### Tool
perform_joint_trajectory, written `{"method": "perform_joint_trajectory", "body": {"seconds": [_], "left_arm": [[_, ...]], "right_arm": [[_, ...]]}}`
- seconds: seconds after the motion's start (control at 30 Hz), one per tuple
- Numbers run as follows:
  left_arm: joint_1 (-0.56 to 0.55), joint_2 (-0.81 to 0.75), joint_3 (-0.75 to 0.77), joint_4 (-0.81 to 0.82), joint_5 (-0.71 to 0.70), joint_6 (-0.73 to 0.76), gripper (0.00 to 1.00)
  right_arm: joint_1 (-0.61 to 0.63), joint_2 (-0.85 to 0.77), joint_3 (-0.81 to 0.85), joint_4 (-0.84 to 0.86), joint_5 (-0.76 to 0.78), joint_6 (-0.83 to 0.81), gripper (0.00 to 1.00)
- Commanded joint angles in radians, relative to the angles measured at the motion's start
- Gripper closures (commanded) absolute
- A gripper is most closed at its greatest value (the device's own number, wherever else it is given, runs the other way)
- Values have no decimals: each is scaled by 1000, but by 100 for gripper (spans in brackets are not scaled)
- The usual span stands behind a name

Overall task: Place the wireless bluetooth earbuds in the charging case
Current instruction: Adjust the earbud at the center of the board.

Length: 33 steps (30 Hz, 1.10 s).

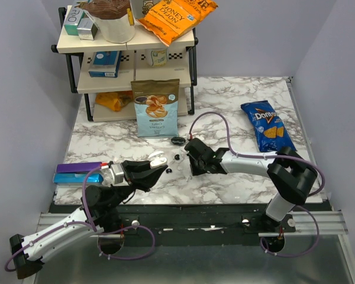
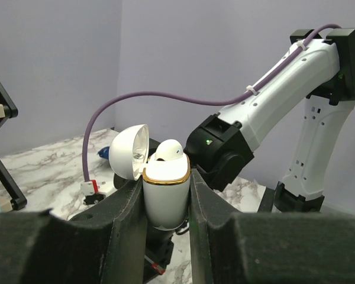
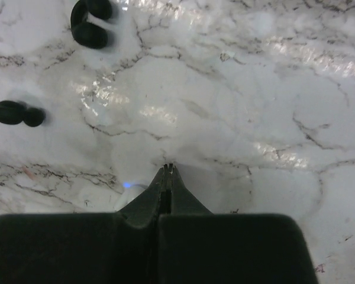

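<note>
My left gripper (image 1: pixel 160 165) (image 2: pixel 167 181) is shut on a white charging case (image 2: pixel 164 207) (image 1: pixel 157 158) with a gold rim, held upright. Its lid (image 2: pixel 130 151) is hinged open to the left. One white earbud (image 2: pixel 168 149) sits in the case's mouth. My right gripper (image 1: pixel 191 167) (image 3: pixel 169 168) is shut with nothing between its fingers and points down close to the marble. A small white rounded thing with a blue light (image 3: pixel 129 190) peeks out beside its left finger. Two tiny black buds (image 1: pixel 176 157) (image 1: pixel 168 170) lie on the table between the grippers.
A black oval case (image 1: pixel 177 141) lies before a standing snack bag (image 1: pixel 157 107). A blue Doritos bag (image 1: pixel 266 125) lies at right. The shelf rack (image 1: pixel 127 56) stands at back left. Blue and purple boxes (image 1: pixel 77 173) sit at the left edge.
</note>
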Motion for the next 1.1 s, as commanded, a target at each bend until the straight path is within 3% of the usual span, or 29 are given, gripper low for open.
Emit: {"method": "perform_joint_trajectory", "body": {"seconds": [0.0,0.1,0.13,0.23,0.33,0.57,1.07], "left_arm": [[-5,-9,1,-11,10,-5,100],[-5,-6,6,-12,10,0,100],[-5,-8,6,-12,10,0,100],[-5,-6,4,-6,10,0,100],[-7,-5,1,0,-7,0,100],[-7,-20,12,-24,-36,-8,100],[-8,-52,30,-78,-171,-11,100]], "right_arm": [[-60,86,-36,-87,52,-70,99],[-66,8,-61,-90,54,-43,99],[-66,-23,-74,-86,24,-28,82],[-63,-121,-120,-50,-79,64,46],[-57,-147,-119,-27,-159,178,37],[-9,-95,-9,-107,-92,402,33],[25,112,133,-300,3,545,35]]}}
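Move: The loose white earbud lies right beside my shut right fingertips, about 1 cm back, 2 cm to their left and 1 cm lower. From my right hand, one small black bud sits some 7 cm left and 2 cm ahead, the other about 4 cm left and 6 cm ahead; the black case is roughly 12 cm ahead and 4 cm left. From my left hand, the white earbud is about 8 cm ahead, 8 cm right and 28 cm below. I nudge my shut right fingertips about 1.5 cm forward, then open them to two thirds while swinging right, up and back. Next I carry the open fingers some 4.5 cm left and ease them down about a centimetre around the white earbud, having turned the hand some 20 degrees clockwise and tipped the fingers steeper. My left hand keeps hold of the open charging case and drifts nearly 2 cm forward and left. ##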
